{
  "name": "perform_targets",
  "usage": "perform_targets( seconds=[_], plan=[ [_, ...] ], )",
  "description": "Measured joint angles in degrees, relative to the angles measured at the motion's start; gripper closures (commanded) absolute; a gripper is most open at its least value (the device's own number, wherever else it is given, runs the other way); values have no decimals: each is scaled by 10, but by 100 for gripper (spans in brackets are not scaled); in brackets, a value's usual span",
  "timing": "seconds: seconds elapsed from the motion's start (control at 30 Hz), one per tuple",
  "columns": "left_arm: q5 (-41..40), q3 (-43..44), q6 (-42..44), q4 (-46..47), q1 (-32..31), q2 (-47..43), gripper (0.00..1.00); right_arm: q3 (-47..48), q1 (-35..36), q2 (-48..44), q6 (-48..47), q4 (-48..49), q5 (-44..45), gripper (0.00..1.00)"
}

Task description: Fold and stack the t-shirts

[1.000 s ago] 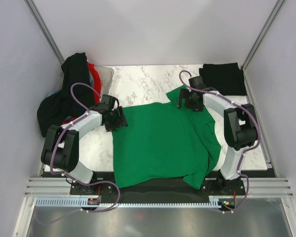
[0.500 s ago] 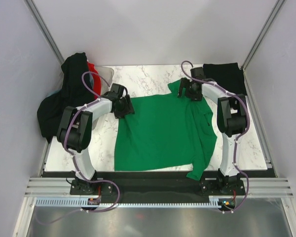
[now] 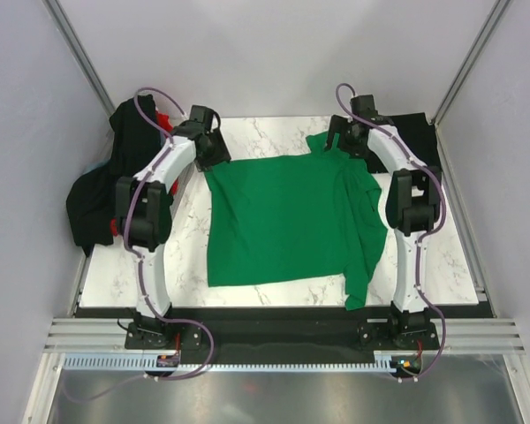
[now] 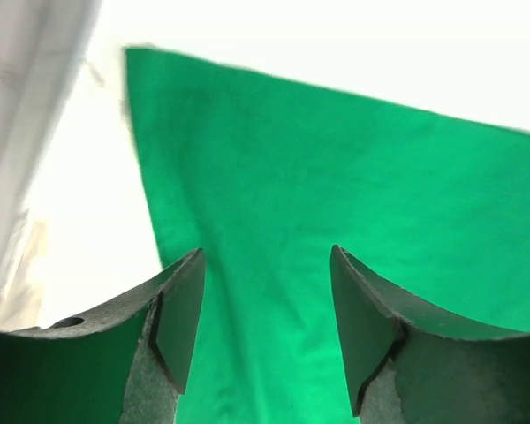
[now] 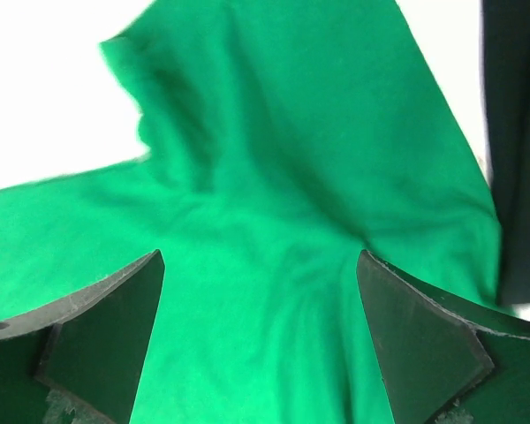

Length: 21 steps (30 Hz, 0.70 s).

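A bright green t-shirt [image 3: 283, 221] lies spread on the marble table, with one sleeve bunched at the far right corner and its right side folded over. My left gripper [image 3: 214, 152] is at the shirt's far left corner. In the left wrist view it [image 4: 266, 253] is open, with green fabric [image 4: 336, 177] beneath the gap. My right gripper [image 3: 344, 141] is over the far right sleeve. It [image 5: 261, 256] is wide open above wrinkled green cloth [image 5: 274, 132]. A black t-shirt [image 3: 415, 132] lies folded at the back right. More black and red t-shirts [image 3: 106, 185] are heaped at the left.
The heap of shirts drapes over a translucent tub [image 3: 187, 131] at the back left. Grey walls close in the table on three sides. The black shirt's edge [image 5: 521, 132] is just right of my right gripper. Bare marble [image 3: 181, 256] shows left of the green shirt.
Both arms have reached toward the far side of the table. The green shirt has slid away from the near edge with them. The left jaws have narrowed a little.
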Motion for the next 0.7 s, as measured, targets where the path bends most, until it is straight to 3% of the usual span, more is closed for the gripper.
perform_targets(
  seconds=[0.2,0.43,0.53,0.7],
  plan=[
    [-10,-69,0,-31,-7,-160,32,-102,10,-161,-1,-10,-12,2],
    [-14,-329,-14,-18,-70,-406,32,-412,28,-476,29,28,24,2],
    [0,-439,-33,-1,-111,-442,32,-532,21,-549,60,24,42,2],
    [16,-570,-78,35,-173,-441,33,-706,7,-585,105,22,55,2]
  ],
)
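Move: The left hand is some 7 cm above the green t-shirt; the shirt's near left corner lies about 40 cm back and 3 cm left of it, and the filled bin stands roughly 25 cm left, 7 cm back. The right hand, about 5 cm above the cloth, has the shirt's near sleeve some 46 cm back and 6 cm to its right; the folded black shirt lies about 19 cm right, 1 cm back. Back towards the near hem in quick arcs, both empty hands travel nearly 30 cm over the green shirt, first rising 10 cm or so and then sinking again. The left ends lower than it began; the right swings somewhat rightward along the shirt's right side towards the near sleeve. The fingers stay open while both wrists tip farther down and turn slightly clockwise. ##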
